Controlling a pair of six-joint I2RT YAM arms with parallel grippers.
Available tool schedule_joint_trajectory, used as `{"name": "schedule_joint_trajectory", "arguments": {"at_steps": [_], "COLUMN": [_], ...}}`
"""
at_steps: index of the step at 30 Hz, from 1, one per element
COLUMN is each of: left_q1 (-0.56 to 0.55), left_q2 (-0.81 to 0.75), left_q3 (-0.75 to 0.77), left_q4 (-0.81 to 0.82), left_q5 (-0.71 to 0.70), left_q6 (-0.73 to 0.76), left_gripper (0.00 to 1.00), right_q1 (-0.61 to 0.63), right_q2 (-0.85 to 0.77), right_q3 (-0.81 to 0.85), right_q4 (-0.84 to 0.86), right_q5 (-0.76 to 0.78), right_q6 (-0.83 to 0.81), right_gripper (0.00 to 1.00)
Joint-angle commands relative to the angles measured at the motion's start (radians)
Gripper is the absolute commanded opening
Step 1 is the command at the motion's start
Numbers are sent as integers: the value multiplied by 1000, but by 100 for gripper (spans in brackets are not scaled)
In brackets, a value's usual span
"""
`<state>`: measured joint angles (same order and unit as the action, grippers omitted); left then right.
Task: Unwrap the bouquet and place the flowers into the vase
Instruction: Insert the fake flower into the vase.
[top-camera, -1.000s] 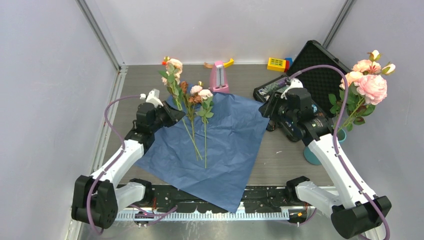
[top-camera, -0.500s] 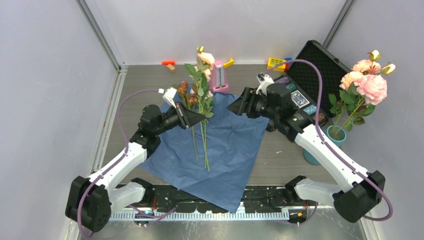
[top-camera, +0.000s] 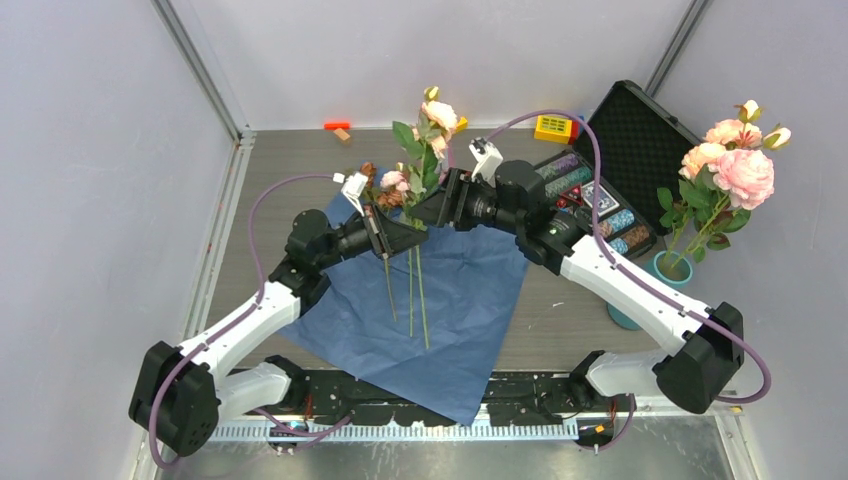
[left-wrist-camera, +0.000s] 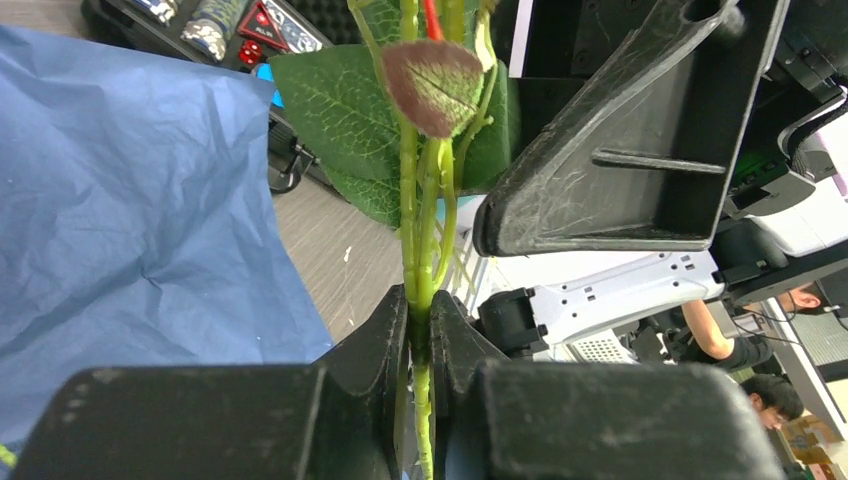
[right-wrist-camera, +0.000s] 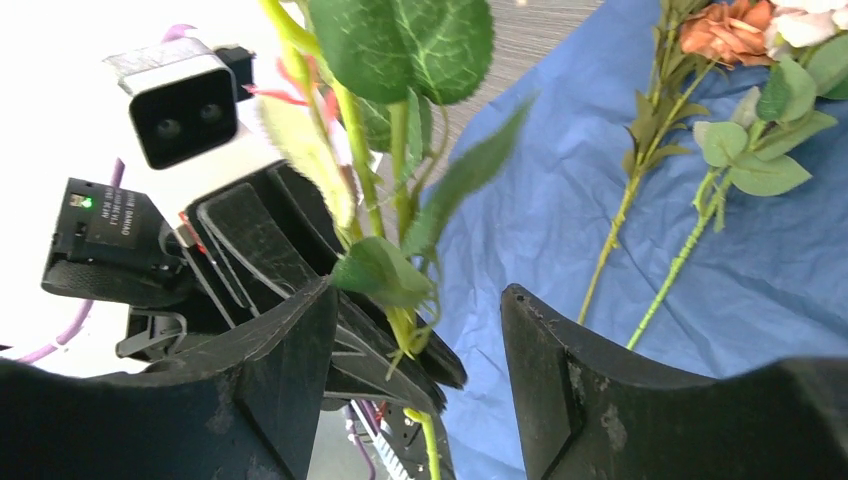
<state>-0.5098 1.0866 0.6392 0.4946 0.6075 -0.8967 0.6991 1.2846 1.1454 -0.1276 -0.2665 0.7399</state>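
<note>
The bouquet lies unwrapped: its blue paper (top-camera: 450, 290) is spread flat with two loose flowers (top-camera: 392, 182) on it. A third flower (top-camera: 438, 115) stands lifted above the paper. My left gripper (top-camera: 405, 237) is shut on its green stem (left-wrist-camera: 420, 300). From the right, my right gripper (top-camera: 428, 210) stands open, its fingers on either side of that stem and its leaves (right-wrist-camera: 385, 270), not touching. In the right wrist view the right gripper (right-wrist-camera: 415, 300) faces the left gripper (right-wrist-camera: 270, 250). At the far right, the teal vase (top-camera: 672, 268) holds several pink roses (top-camera: 740, 170).
An open black case (top-camera: 640, 140) with chips and cards lies behind the right arm. A yellow toy (top-camera: 553, 127) and a red block (top-camera: 338, 126) sit by the back wall. The right arm partly covers the teal vase. Enclosure walls close both sides.
My left gripper has lifted one flower off the paper and carried it right. The right arm has swung left from the case to the stem, and its jaws have stayed open.
</note>
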Motion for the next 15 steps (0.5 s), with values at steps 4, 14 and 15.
{"name": "schedule_joint_trajectory", "arguments": {"at_steps": [4,14,15], "left_q1": [-7,-7,-7], "left_q2": [-16,-18,-17], "left_q3": [31,30,30], "left_q4": [82,82,82], "left_q5": [25,31,32], "left_q6": [-13,-13,-13], "left_gripper": [0,0,0], "right_q1": [29,38,39], "right_q2": [24,29,27], "right_q3": [60,62,62], "right_q4": [101,103,103], "right_q5": [-13,-1,0], "right_q6": [36,41,41], "right_gripper": [62,44,43]}}
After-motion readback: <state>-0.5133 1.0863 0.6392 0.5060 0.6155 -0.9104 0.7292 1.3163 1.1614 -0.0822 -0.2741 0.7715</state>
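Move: The stem stretch to grip runs roughly fore-and-aft, about 2 cm left of the right hand and 1 cm above its point. The left hand holds the same flower farther back, so that stretch lies some 5 cm ahead of it and 2 cm above. From the right hand, the loose flowers' blooms lie about 8 cm left, 6 cm ahead and 25 cm below; the pink metronome stands roughly 12 cm ahead, 3 cm to the right, 20 cm below. Ease the right gripper about 2 cm left and slightly up, bringing its open fingers around the held flower's stem just ahead of the left grip. Slow to a near stop there and narrow the fingers by about a third, one above the stem and one below it, without shutting fully. Keep the left gripper still and pinching the stem. ##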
